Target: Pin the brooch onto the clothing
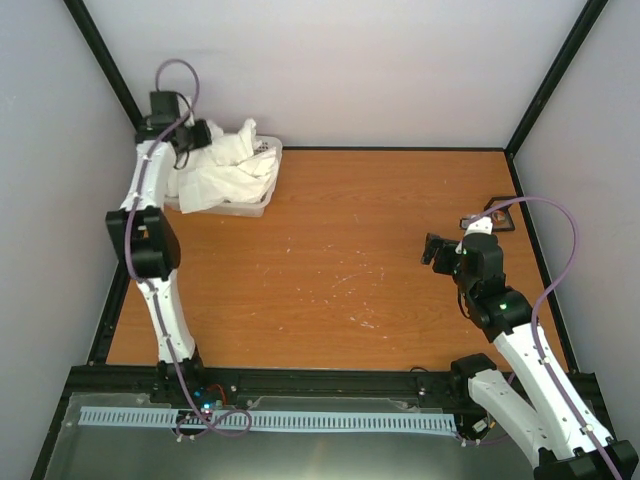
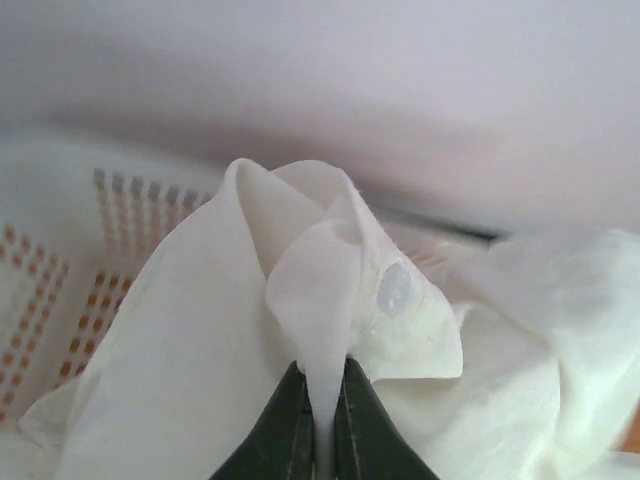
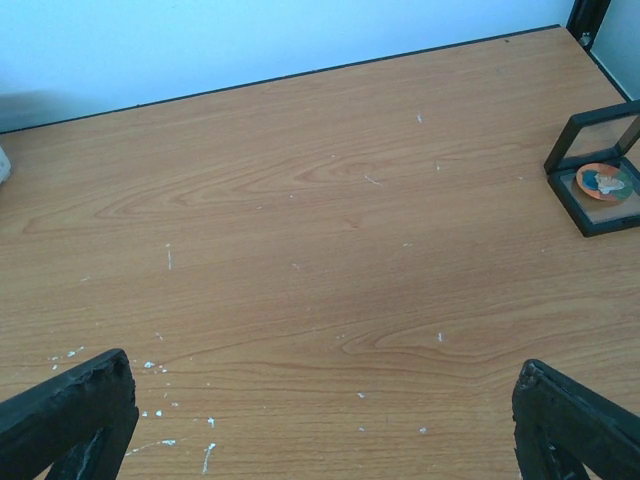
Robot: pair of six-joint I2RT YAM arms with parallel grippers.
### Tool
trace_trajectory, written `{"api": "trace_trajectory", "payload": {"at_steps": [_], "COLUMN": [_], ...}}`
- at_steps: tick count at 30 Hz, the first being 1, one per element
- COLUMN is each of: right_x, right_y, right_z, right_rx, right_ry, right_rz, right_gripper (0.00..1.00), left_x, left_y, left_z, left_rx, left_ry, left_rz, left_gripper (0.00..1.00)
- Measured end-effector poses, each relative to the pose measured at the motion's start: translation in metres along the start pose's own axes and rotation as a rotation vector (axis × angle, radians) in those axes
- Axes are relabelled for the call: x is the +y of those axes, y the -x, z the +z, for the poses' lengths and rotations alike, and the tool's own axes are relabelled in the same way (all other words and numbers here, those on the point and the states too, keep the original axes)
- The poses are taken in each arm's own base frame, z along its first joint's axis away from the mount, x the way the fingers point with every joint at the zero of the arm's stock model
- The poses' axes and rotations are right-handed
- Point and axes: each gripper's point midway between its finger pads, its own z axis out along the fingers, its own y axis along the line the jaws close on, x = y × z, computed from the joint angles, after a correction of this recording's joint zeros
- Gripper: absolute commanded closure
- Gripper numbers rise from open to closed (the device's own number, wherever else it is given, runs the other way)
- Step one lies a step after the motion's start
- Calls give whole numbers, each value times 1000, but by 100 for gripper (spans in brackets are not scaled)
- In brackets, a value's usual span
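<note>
The clothing [image 1: 222, 172], a crumpled white shirt, lies heaped in a white perforated basket [image 1: 262, 203] at the table's far left. My left gripper [image 1: 196, 136] reaches into the heap. In the left wrist view its dark fingers [image 2: 285, 425] are shut on a fold of the clothing [image 2: 180, 350], just below a clear button [image 2: 394, 289]. The brooch [image 3: 604, 182], a small reddish-brown disc, rests inside a small black frame box [image 3: 598, 166] at the table's far right. My right gripper [image 3: 320, 420] hovers open over bare wood, well left of the brooch, with nothing between its fingers.
The black frame box [image 1: 492, 216] stands near the right rail, just behind my right arm. Black frame rails edge the orange-brown wooden table [image 1: 340, 250]. Pale walls close in at the back and both sides.
</note>
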Motion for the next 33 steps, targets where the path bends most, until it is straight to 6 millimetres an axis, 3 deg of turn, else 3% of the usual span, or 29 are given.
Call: {"api": "trace_trajectory", "payload": {"at_steps": [2,5,7,9,12,13,16,19,21,23,29,33], "right_x": [-1,-2,-2,-3,-2,-2,1,12,23,41,85,99], "right_y": [0,0,0,0,0,0,2,0,0,1,-5,-13], "right_z": [0,0,0,0,-1,-1,-4,-9,-13,-20,-40,-45], "right_rx": [-1,-2,-2,-2,-3,-4,-9,8,25,45,103,144], "right_ry": [-5,-10,-12,-14,-12,-9,13,75,141,244,518,618], "right_rz": [0,3,5,6,6,6,9,13,21,29,75,91], "right_gripper": [0,0,0,0,0,0,0,0,0,0,0,0], "left_x": [-30,-87,-135,-189,-254,-267,-280,-288,-296,-305,-327,-349], "left_y": [31,74,87,82,47,33,8,-11,-29,-48,-64,-62], "left_z": [-50,-149,-221,-291,-379,-403,-446,-458,-450,-427,-378,-375], "left_rx": [-92,-265,-380,-472,-540,-549,-571,-547,-478,-365,-170,-100], "left_ry": [-81,-225,-343,-493,-748,-826,-967,-1077,-1149,-1195,-1253,-1340], "left_rz": [25,92,164,247,347,365,376,365,352,320,252,249], "left_gripper": [99,99,99,99,99,99,99,99,99,99,99,99]}}
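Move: My left hand already pinches the clothing, whose bunched middle hangs about 4 cm back, 7 cm right and 9 cm below, over the basket centred 3 cm back, 6 cm right and 15 cm down. Its goal, the table middle, lies roughly 33 cm back, 35 cm right and 20 cm below. From my empty right hand the clothing is some 53 cm left and 29 cm ahead, 17 cm below; the brooch is about 16 cm ahead, 15 cm right and 20 cm below. I keep the clothing pinched and whip my left hand steeply up by almost 40 cm while pulling it back and to the right, about 30 cm each way, over the table middle, sinking some 8 cm late on. My left fingers swing round to point right. From halfway, my right hand, still wide open, slides about 10 cm left towards the hanging cloth, drawing back slightly, turning some 30 degrees counter-clockwise and rolling its left side up. ##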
